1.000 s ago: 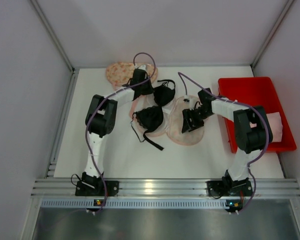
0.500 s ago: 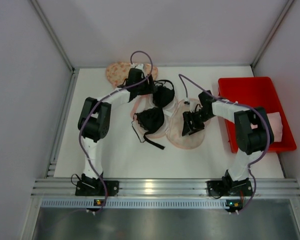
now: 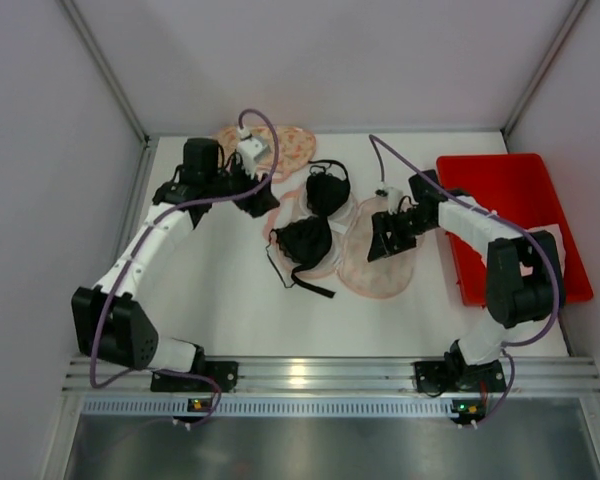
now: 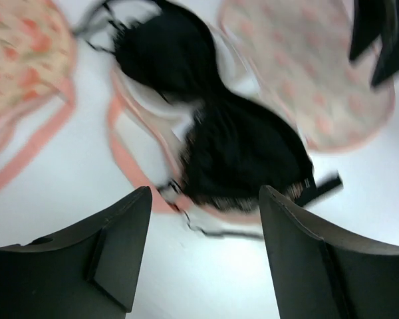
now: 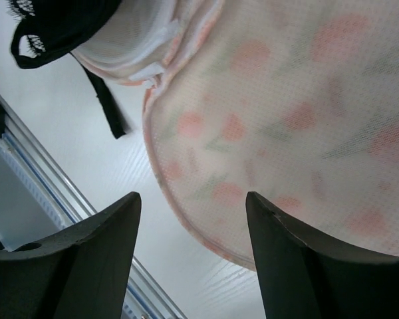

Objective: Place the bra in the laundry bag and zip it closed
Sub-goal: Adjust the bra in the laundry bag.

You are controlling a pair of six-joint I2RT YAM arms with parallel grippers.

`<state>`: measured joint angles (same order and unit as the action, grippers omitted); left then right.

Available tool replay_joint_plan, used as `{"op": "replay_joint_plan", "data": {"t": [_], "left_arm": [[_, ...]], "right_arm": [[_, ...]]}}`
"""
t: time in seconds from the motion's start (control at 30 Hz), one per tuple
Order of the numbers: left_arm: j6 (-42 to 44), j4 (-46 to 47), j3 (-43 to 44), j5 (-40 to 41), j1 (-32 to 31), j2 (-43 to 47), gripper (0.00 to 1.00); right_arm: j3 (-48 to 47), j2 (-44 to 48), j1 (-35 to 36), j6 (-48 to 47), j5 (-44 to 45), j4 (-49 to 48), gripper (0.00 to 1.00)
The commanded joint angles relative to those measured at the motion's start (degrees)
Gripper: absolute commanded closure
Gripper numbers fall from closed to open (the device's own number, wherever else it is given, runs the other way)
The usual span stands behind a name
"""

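Note:
The black bra [image 3: 310,218] lies spread over the open, pink-flowered mesh laundry bag [image 3: 380,268] in the middle of the table. One cup rests on the bag's left half; its straps trail off toward the front. My left gripper [image 3: 263,198] hovers just left of the bra, open and holding nothing. In the left wrist view the blurred bra [image 4: 219,133] sits beyond that gripper [image 4: 203,193]. My right gripper [image 3: 383,243] is open above the bag's right half. The right wrist view shows the mesh [image 5: 286,119] beyond my open gripper [image 5: 193,199], with the bra's edge [image 5: 60,23] at top left.
A red bin [image 3: 520,180] stands at the right edge with something white inside it. Another flowered mesh piece [image 3: 290,145] lies at the back behind the left wrist. The metal rail [image 3: 310,375] runs along the near edge.
My left gripper has opened and drawn back left off the bra, its elbow swinging far out to the near left. The right gripper has opened a little wider over the bag.

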<state>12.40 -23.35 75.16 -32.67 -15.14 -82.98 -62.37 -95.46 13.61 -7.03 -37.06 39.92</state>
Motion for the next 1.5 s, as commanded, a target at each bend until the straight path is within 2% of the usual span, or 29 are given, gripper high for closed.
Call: {"op": "replay_joint_plan", "data": {"t": [0.0,0.03,0.07,0.13,0.17,0.23,0.27,0.37,0.47,0.6,0.73,1.03,1.13,1.17,1.3,1.37,1.47], "left_arm": [[25.80,-15.32,-10.18,-12.42,-0.33,8.05,0.29],[29.05,-15.23,-15.08,-10.51,-1.03,10.53,0.29],[34.47,-15.32,-17.30,-8.49,-4.43,12.82,0.30],[38.55,-15.40,-21.69,-4.36,-10.06,17.58,0.33],[41.01,-15.67,-22.50,-1.20,-16.18,18.63,0.34],[41.47,-15.67,-22.42,2.07,-22.19,17.77,0.36],[40.86,-15.67,-21.72,3.47,-27.53,15.33,0.38],[36.57,-15.67,-16.81,7.00,-35.37,7.09,0.40],[33.05,-15.58,-11.01,7.44,-38.81,-1.27,0.38],[32.07,-15.58,-4.50,10.16,-40.94,-11.84,0.35],[33.04,-15.40,-0.02,14.55,-41.29,-19.84,0.37],[34.97,-13.47,0.17,21.15,-40.94,-28.90,0.41],[35.14,-13.73,-1.67,19.75,-40.94,-28.47,0.58],[35.67,-13.74,-2.64,19.40,-41.03,-26.55,0.70],[35.94,-16.71,-7.64,16.85,-41.03,-20.83,0.91],[35.15,-18.56,-9.06,14.83,-41.03,-16.98,0.99],[34.09,-22.24,-9.68,11.33,-40.94,-12.40,1.00]], "right_arm": [[-2.50,4.05,-0.60,0.08,-3.98,-0.19,0.34],[-2.41,4.23,-0.60,0.69,-4.51,-0.54,0.34],[-2.41,4.32,-0.69,1.13,-4.77,-0.89,0.34],[-3.28,4.14,-0.60,2.36,-4.95,-1.51,0.35],[-3.63,3.79,-0.69,2.80,-5.04,-1.95,0.35],[-4.77,3.44,-0.77,3.94,-4.87,-2.92,0.35],[-5.21,3.09,-1.03,4.30,-4.87,-3.27,0.35],[-7.50,2.21,-1.21,5.35,-4.25,-4.24,0.35],[-10.31,1.25,-1.65,6.41,-4.43,-4.24,0.36],[-12.34,0.01,-2.27,6.68,-4.95,-4.33,0.36],[-12.52,-0.61,-3.14,6.68,-5.65,-4.24,0.36],[-10.32,1.06,-4.82,5.10,-6.10,-3.45,0.36],[-10.84,1.59,-4.82,3.87,-6.01,-2.66,0.36],[-11.11,1.68,-4.82,3.78,-5.92,-2.66,0.36],[-13.30,0.37,-4.64,4.91,-6.53,-2.83,0.36],[-14.18,-1.03,-4.55,8.33,-8.55,-4.06,0.36],[-15.76,-2.36,-3.94,10.28,-9.52,-4.50,0.36]]}}
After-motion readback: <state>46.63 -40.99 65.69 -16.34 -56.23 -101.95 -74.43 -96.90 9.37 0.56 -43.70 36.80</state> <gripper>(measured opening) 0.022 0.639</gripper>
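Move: The loose end of the bra's black strap lies about 17 cm back and 14 cm right of the left hand, roughly 24 cm below it. The lower bra cup is some 4 cm back, 8 cm right; the thin strap loop about 13 cm back, 2 cm right, both down near the table. From the right hand the strap end is about 9 cm back and 11 cm left, 6 cm lower; the laundry bag's flap centre lies about 5 cm ahead. Back and down in a fast swing, then right and down, the left hand travels over 20 cm to the strap end, turning clockwise and rolling until its fingers point steeply down. There the open fingers shut and seem to pinch the strap, drawing back and about 4 cm left. The right hand, still open, rises forward about 7 cm off the bag's flap. ##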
